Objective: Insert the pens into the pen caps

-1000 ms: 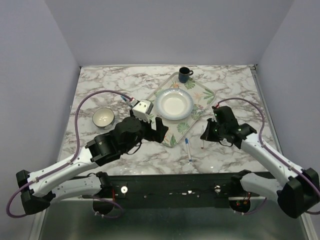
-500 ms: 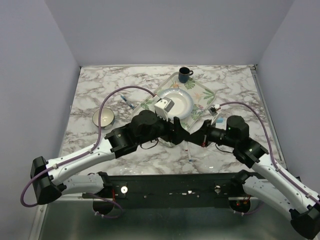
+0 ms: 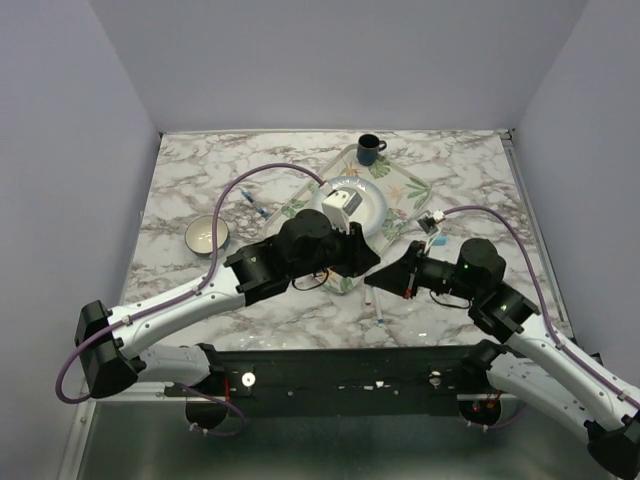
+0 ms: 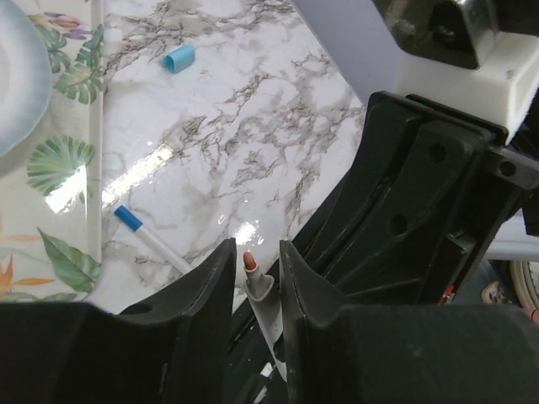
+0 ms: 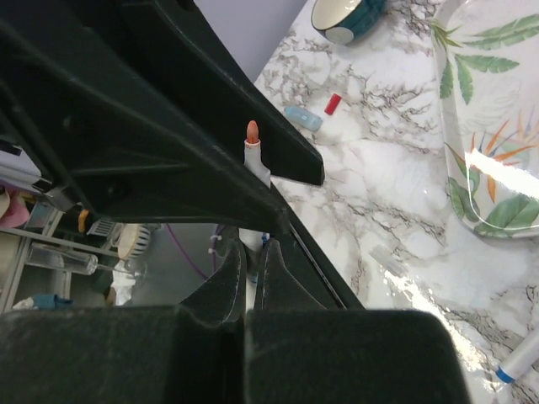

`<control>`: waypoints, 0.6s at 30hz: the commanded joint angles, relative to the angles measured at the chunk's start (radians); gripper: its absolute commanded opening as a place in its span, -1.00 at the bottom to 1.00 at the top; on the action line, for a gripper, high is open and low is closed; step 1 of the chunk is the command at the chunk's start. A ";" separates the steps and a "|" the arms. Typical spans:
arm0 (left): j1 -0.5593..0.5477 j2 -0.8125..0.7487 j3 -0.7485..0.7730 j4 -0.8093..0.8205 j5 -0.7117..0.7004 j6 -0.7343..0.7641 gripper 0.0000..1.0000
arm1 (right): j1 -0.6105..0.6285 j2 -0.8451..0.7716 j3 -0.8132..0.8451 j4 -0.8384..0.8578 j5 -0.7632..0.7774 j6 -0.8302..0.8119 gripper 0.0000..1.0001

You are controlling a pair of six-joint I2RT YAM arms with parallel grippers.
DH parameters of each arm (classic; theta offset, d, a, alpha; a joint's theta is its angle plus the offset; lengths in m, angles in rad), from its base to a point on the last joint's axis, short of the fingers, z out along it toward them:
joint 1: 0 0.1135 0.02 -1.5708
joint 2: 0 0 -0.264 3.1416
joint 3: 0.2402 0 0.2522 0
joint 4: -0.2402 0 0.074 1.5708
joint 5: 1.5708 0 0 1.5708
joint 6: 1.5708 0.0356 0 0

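Note:
My right gripper (image 3: pixel 388 280) (image 5: pixel 253 252) is shut on a slim white pen with a red tip (image 5: pixel 255 160), held above the table's front middle. My left gripper (image 3: pixel 366 264) (image 4: pixel 257 252) meets it there. Its jaws stand narrowly on both sides of that pen's tip end (image 4: pixel 253 273), a thin gap showing each side. A blue-tipped white pen (image 3: pixel 377 302) (image 4: pixel 145 235) lies on the marble below. A light-blue pen cap (image 4: pixel 178 58) lies past the tray. Another light-blue pen cap (image 5: pixel 302 118) and a red pen cap (image 5: pixel 333 103) lie near the bowl.
A leaf-patterned tray (image 3: pixel 405 187) with a white plate (image 3: pixel 372 205) stands at the centre back, a dark mug (image 3: pixel 370 148) behind it. A small bowl (image 3: pixel 205 235) sits at the left. Blue pieces (image 3: pixel 255 203) lie left of the tray. Walls close in three sides.
Both arms swung in to the front middle and met. The right gripper brought the red-tipped pen along. The left jaws narrowed from wide open to close around its tip end.

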 commanded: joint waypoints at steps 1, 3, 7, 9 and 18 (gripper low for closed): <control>0.003 0.028 0.028 -0.033 -0.013 -0.040 -0.39 | 0.007 -0.021 -0.034 0.077 -0.002 0.028 -0.99; 0.003 0.041 0.037 -0.043 -0.007 -0.046 -0.45 | 0.007 -0.022 -0.037 0.077 0.000 0.034 -0.99; 0.003 0.047 0.051 -0.045 0.001 -0.057 -1.00 | 0.007 -0.036 -0.037 0.077 0.000 0.031 -0.99; 0.005 0.042 0.053 -0.042 0.001 -0.066 -1.00 | 0.007 -0.041 -0.045 0.088 -0.019 0.029 -0.79; 0.003 0.018 0.056 -0.002 -0.042 -0.114 -1.00 | 0.007 -0.097 -0.151 0.169 -0.036 0.088 -0.19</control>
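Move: The uncapped red pen stands upright in the right hand's shut fingers, its middle roughly 2 cm above that hand. The left fingers, part open, straddle its upper half, with the pen's middle about 1 cm to the right of the left hand and 2 cm below. From the left hand the blue-capped pen lies on the table about 4 cm ahead, 3 cm right and 26 cm down, and the light-blue cap some 21 cm ahead and 23 cm right. The left hand stays around the upper part of the red pen, shifting barely 1 cm to the right with a small dip that it mostly takes back, and shuts its part-open fingers until they pinch the pen just below its orange tip. Only after that does the right hand, almost still until then, open its fingers to a little under half and let go of the pen's lower part, starting to ease about 1 cm back and 1 cm down. ##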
